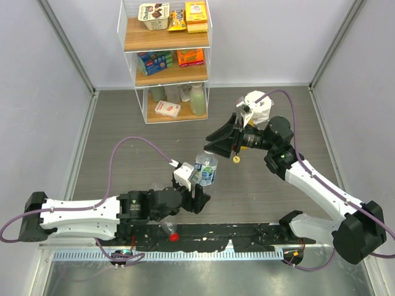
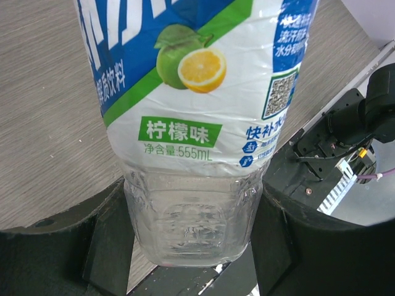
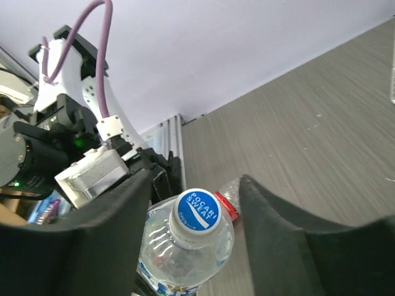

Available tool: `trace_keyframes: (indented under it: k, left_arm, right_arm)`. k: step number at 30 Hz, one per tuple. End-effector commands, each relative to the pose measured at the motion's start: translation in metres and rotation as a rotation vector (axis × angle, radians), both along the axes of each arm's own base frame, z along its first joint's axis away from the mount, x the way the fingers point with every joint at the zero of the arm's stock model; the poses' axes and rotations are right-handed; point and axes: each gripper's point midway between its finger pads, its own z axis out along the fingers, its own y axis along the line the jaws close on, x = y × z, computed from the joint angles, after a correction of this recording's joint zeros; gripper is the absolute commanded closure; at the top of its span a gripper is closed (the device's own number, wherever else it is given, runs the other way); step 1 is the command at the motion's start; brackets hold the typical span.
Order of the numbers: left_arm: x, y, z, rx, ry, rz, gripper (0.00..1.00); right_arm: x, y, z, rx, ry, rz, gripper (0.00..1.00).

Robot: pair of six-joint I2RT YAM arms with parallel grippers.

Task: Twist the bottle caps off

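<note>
A clear bottle with a blue label point(image 1: 207, 172) stands upright in my left gripper point(image 1: 199, 185), which is shut on its lower body point(image 2: 191, 216). Its white cap with a blue top point(image 3: 196, 213) is on the neck. My right gripper point(image 3: 196, 185) is open around that cap, with a gap on each side of it. In the top view the right gripper point(image 1: 208, 145) hovers at the bottle's top. A second clear bottle point(image 1: 165, 227) lies near the arm bases with its red cap point(image 1: 174, 236) on; this red cap point(image 3: 226, 205) also shows behind the white one. A small yellow cap point(image 1: 236, 160) lies on the table.
A wire shelf rack point(image 1: 165, 61) stands at the back with snack boxes and a pale green bottle point(image 1: 197, 98) on its lowest level. A black strip point(image 1: 247, 234) runs along the near table edge between the arm bases. Grey walls close in both sides.
</note>
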Motion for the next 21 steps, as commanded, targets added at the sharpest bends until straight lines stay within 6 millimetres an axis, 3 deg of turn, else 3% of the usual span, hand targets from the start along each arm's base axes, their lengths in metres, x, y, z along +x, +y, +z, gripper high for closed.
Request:
trace_keyframes:
  k: [1, 2, 4, 16, 17, 18, 19, 21]
  left_arm:
    - [0.0, -0.005, 0.006, -0.019, -0.019, -0.012, 1.0]
    - [0.001, -0.004, 0.007, -0.019, -0.02, -0.006, 1.0]
    - [0.003, -0.002, 0.006, -0.01, -0.026, 0.006, 1.0]
    - [0.033, 0.014, 0.0, 0.106, -0.087, 0.211, 1.0]
    - [0.037, 0.016, -0.001, 0.124, -0.094, 0.241, 1.0]
    - [0.041, 0.017, -0.001, 0.145, -0.103, 0.267, 1.0]
    - [0.043, 0.018, -0.003, 0.173, -0.108, 0.288, 1.0]
    - [0.049, 0.018, -0.004, 0.208, -0.123, 0.328, 1.0]
  right_arm:
    - [0.003, -0.01, 0.047, 0.037, -0.113, -0.084, 0.19]
    - [0.003, -0.011, 0.052, 0.041, -0.123, -0.092, 0.06]
    - [0.006, -0.013, 0.058, 0.036, -0.128, -0.123, 0.0]
    - [0.054, -0.028, 0.048, -0.039, 0.074, -0.44, 0.0]
    - [0.057, -0.027, 0.04, -0.067, 0.094, -0.456, 0.0]
    - [0.062, -0.026, 0.048, -0.065, 0.073, -0.503, 0.0]
    - [0.064, -0.025, 0.028, -0.136, 0.122, -0.523, 0.0]
    - [0.065, -0.019, 0.022, -0.181, 0.131, -0.558, 0.0]
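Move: Right at the right hand's half-open fingertips sits the bottle's blue-and-white cap, some 2 cm to their left, 2 cm below and 1 cm back. From the left hand, which grips the bottle near its bottom, that cap is about 7 cm ahead, 4 cm right and 12 cm up. The loose yellow cap lies about 15 cm ahead of the right hand, 10 cm right and 32 cm below; the yellow bottle stands 22 cm ahead, 12 cm right, 23 cm below. Spreading its already parted fingers to full width, the right hand comes away from the cap, first rising nearly 5 cm, then swinging forward about 5 cm while sinking back some 2 cm and turning roughly 25 degrees clockwise. The left hand keeps its grip on the bottle and, after a pause, carries it about 3 cm forward and 3 cm down, its left side rolling up. ##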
